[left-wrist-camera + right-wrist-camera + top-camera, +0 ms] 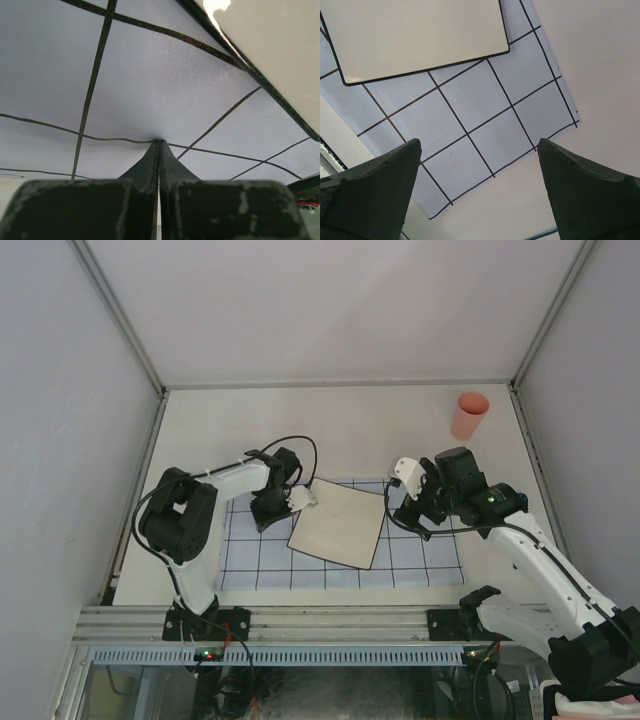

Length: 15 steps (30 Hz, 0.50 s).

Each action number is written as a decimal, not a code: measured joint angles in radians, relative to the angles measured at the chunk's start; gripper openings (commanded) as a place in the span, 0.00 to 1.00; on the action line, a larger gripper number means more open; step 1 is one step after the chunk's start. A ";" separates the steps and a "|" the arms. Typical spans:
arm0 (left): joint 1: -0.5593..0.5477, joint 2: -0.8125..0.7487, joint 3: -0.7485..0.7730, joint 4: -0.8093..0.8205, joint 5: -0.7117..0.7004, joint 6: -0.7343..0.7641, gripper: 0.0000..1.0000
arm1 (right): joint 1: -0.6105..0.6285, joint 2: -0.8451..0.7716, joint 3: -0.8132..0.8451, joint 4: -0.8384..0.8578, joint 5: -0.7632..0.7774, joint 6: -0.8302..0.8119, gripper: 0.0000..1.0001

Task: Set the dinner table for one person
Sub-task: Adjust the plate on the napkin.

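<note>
The dinner table [330,430] is the off-white surface. A light-blue cloth [410,555] with a dark grid lies on its near part. On the cloth rests a square cream plate [337,523] with a dark rim. My left gripper [265,520] is down at the cloth just left of the plate. In the left wrist view, the left gripper [159,142] is shut, and the cloth [150,75] puckers up into its tips, beside the plate [280,50]. My right gripper [479,142] hangs open and empty above the cloth's [470,115] right side, the plate [420,35] beyond it.
A pink cup [470,415] stands upright at the table's far right corner. Pale walls and grey metal rails [300,622] enclose the surface. In the top view the right gripper [408,505] hovers by the plate's right corner.
</note>
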 measured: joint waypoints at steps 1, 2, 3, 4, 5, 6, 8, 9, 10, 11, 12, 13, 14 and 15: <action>0.001 0.006 0.007 -0.007 0.001 0.000 0.00 | -0.001 0.000 0.000 0.000 0.000 0.000 1.00; 0.002 0.013 0.014 -0.014 0.002 0.000 0.00 | -0.001 -0.001 0.000 0.000 0.000 0.000 1.00; 0.003 0.026 0.029 -0.028 0.004 0.000 0.00 | -0.001 -0.002 0.000 -0.001 -0.002 0.000 1.00; 0.004 0.028 0.031 -0.031 0.005 0.000 0.00 | -0.001 -0.001 0.000 -0.002 -0.005 -0.001 1.00; 0.004 0.032 0.036 -0.036 0.005 0.000 0.00 | -0.001 0.002 0.000 -0.003 -0.008 -0.004 0.99; 0.004 0.038 0.042 -0.040 0.004 0.000 0.00 | 0.000 0.008 0.000 -0.005 -0.009 -0.009 0.98; 0.006 0.043 0.050 -0.041 0.004 0.000 0.00 | 0.001 0.061 0.000 -0.023 -0.016 -0.042 0.95; 0.007 0.045 0.053 -0.041 0.004 0.000 0.00 | 0.001 0.061 0.000 -0.023 -0.016 -0.042 0.86; 0.008 0.046 0.054 -0.040 0.004 0.000 0.00 | 0.000 0.092 -0.002 -0.028 -0.025 -0.061 0.70; 0.009 0.047 0.055 -0.040 0.004 0.000 0.00 | -0.001 0.122 -0.005 -0.031 -0.035 -0.078 0.31; 0.010 0.046 0.055 -0.040 0.004 0.000 0.00 | 0.000 0.152 -0.010 -0.032 -0.044 -0.094 0.04; 0.010 0.046 0.055 -0.040 0.004 0.000 0.00 | 0.001 0.175 -0.014 -0.034 -0.050 -0.108 0.00; 0.010 0.046 0.055 -0.040 0.004 0.000 0.00 | 0.003 0.203 -0.016 -0.040 -0.053 -0.111 0.00; 0.010 0.046 0.055 -0.040 0.004 0.000 0.00 | 0.004 0.230 -0.016 -0.043 -0.056 -0.114 0.00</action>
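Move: The plate, lying askew on the napkin, has its middle about 15 cm to the right hand's left, some 4 cm farther out and 14 cm below. The napkin's right edge is about 10 cm to that hand's right, level with it, and the blue spoon some 21 cm to its right and 1 cm ahead. From the left hand, shut and down on the napkin, the plate's middle lies about 15 cm right and 1 cm ahead. Straight down, gathering speed, the right hand sinks about 6 cm towards the napkin beside the plate's right edge, its fingers shutting from wide open to nearly closed on nothing and its wrist tipping some 15 degrees so that they point more steeply down. The left hand stays, closed fingertips still resting on the napkin left of the plate. ##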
